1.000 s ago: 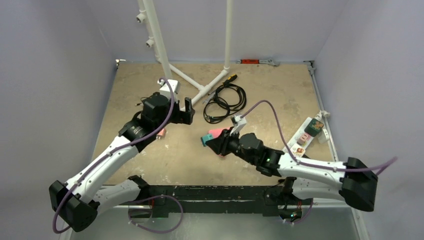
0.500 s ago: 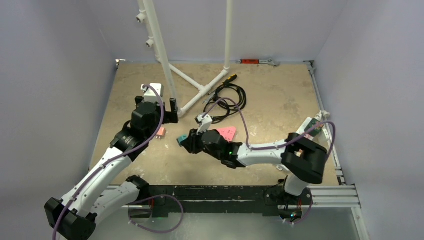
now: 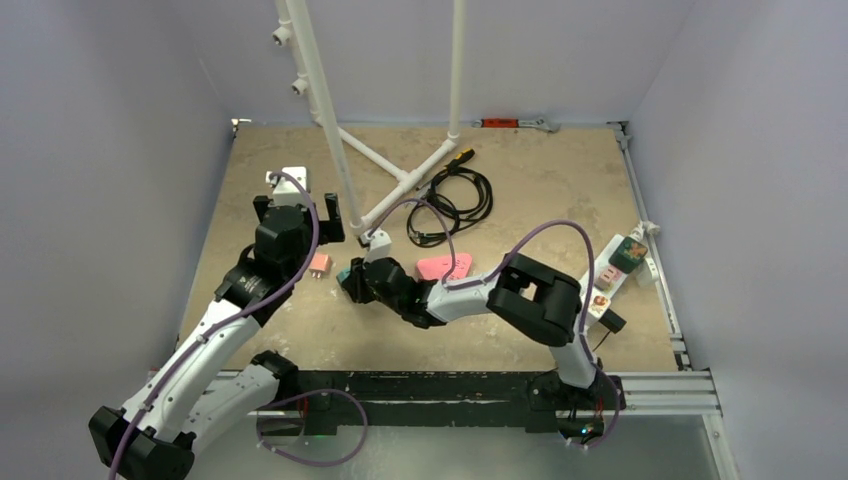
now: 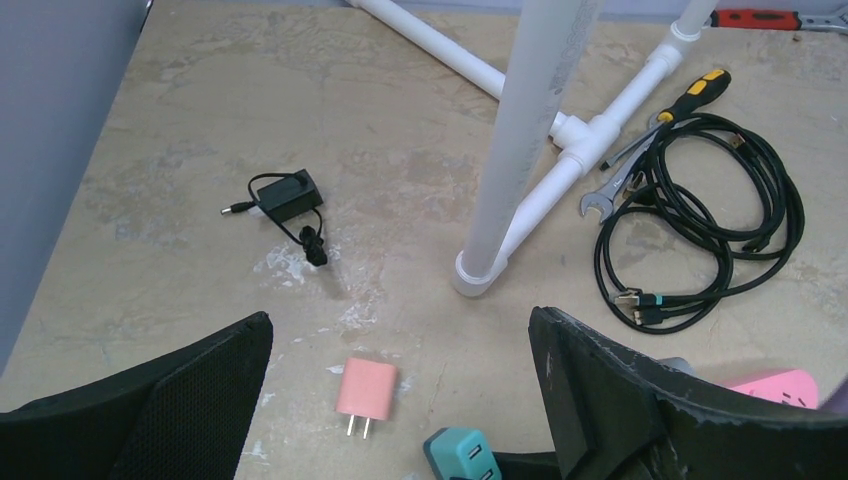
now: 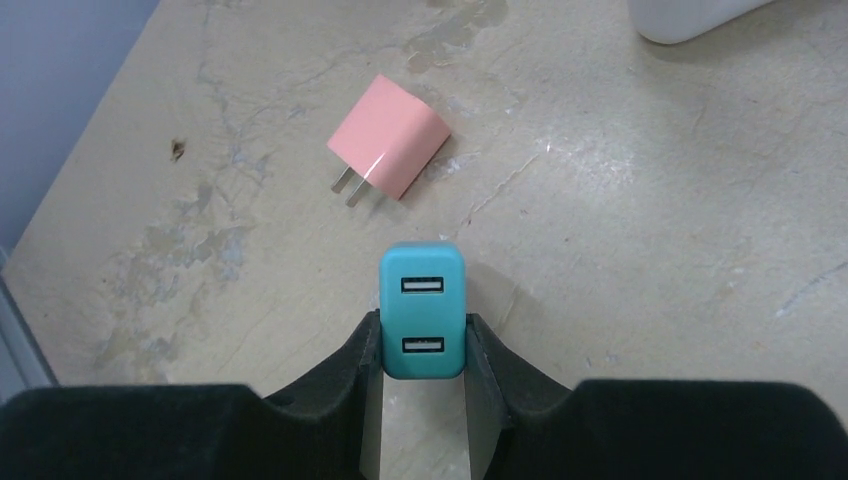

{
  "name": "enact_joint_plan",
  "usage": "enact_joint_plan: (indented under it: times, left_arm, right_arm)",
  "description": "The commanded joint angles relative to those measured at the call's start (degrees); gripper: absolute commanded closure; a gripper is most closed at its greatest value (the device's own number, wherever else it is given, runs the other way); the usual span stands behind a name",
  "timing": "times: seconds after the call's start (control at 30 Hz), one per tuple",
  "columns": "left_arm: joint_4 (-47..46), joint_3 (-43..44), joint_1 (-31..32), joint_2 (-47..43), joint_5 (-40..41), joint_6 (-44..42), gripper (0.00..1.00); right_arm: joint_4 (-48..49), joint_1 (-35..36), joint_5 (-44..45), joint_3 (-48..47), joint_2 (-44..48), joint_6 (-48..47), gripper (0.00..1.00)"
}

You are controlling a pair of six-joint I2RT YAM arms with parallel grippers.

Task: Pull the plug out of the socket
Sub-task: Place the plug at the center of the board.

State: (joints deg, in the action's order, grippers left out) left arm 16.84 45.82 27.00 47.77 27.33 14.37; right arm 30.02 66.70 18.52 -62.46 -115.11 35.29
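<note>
My right gripper (image 5: 423, 335) is shut on a teal two-port USB plug (image 5: 423, 310), holding it by its sides just above the table. From above, that teal plug (image 3: 347, 275) is left of the pink socket block (image 3: 445, 267) and apart from it. A loose pink plug (image 5: 390, 135) lies prongs-out on the table close to the teal one. My left gripper (image 4: 400, 325) hangs open above the pink plug (image 4: 366, 390), with nothing between its fingers. The teal plug (image 4: 462, 455) and a corner of the pink socket (image 4: 780, 385) show low in the left wrist view.
A white pipe frame (image 3: 400, 185) stands at the back centre. A coil of black cables (image 3: 450, 205), a yellow-handled screwdriver (image 3: 462, 157) and a wrench (image 4: 600, 190) lie beside it. A small black adapter (image 4: 290, 192) lies at the left. A white power strip (image 3: 620, 268) with plugs sits by the right wall.
My right arm has swung left with the teal plug, away from the pink socket and toward the pink plug. My left gripper has drawn back to the left, still open.
</note>
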Motion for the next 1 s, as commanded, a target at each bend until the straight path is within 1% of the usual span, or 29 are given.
enact_joint_plan:
  times: [0.0,0.07,0.3,0.37,0.53,0.57,0.6,0.67,0.8,0.97]
  left_arm:
    - [-1.74,-0.29,-0.46,-0.03,0.88,0.35,0.01]
    - [-1.61,-0.19,-0.46,0.33,0.79,0.26,0.01]
    - [-1.60,-0.03,-0.72,0.55,0.35,0.26,0.01]
    - [-1.58,-0.10,-0.86,0.34,0.14,0.30,0.01]
    - [-1.56,-0.11,-1.07,0.13,-0.13,0.14,0.01]
    - [-1.50,-0.12,-1.08,0.09,-0.16,0.18,0.01]
    - [-1.47,-0.12,-1.08,0.07,-0.09,0.15,0.01]
    - [-1.32,-0.07,-1.14,-0.09,0.05,0.07,0.01]
    - [-1.27,-0.20,-1.16,-0.26,0.20,0.04,0.01]
    - [-1.20,-0.19,-1.16,-0.39,0.26,0.20,0.01]
  right_arm:
    - [2.75,0.19,2.39,-5.61,-2.98,-0.37,0.97]
    - [2.32,0.18,2.86,-7.32,-4.65,-0.28,0.96]
    - [-1.23,0.12,5.36,-16.08,-12.27,-0.76,0.86]
    - [-2.14,0.10,5.74,-18.14,-13.87,-0.79,0.80]
    - [-3.07,0.00,4.99,-20.72,-15.32,-0.66,0.52]
    - [-3.04,0.01,4.59,-20.74,1.11,-0.66,0.46]
    - [-3.12,0.06,4.45,-20.64,-13.00,-0.74,0.41]
    - [-2.98,0.06,4.64,-19.87,-14.08,-0.79,0.32]
    - [-1.79,0.17,6.82,-16.38,-10.52,-2.20,0.21]
    - [0.06,0.19,7.85,-8.01,-3.49,-1.97,0.15]
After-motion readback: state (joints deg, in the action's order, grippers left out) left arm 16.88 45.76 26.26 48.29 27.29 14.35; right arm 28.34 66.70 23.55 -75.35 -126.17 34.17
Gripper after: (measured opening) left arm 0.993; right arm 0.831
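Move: The teal plug is already pinched in the right hand, just above the board. The pink plug by which it will be set lies about 5 cm ahead, 7 cm to the left and 2 cm below; the pipe foot is some 13 cm ahead and 1 cm right, the black adapter roughly 19 cm ahead and 14 cm left. From the left hand, the pink plug is almost straight below, about 20 cm down and 2 cm to its left. The teal plug, still pinched, is carried low over the board by the right hand, about 6 cm left and 4 cm forward, sinking slightly, right up against the pink plug. There the fingers open wide and let go of it; the hand then draws back some 3 cm to the right, sinking another centimetre. ##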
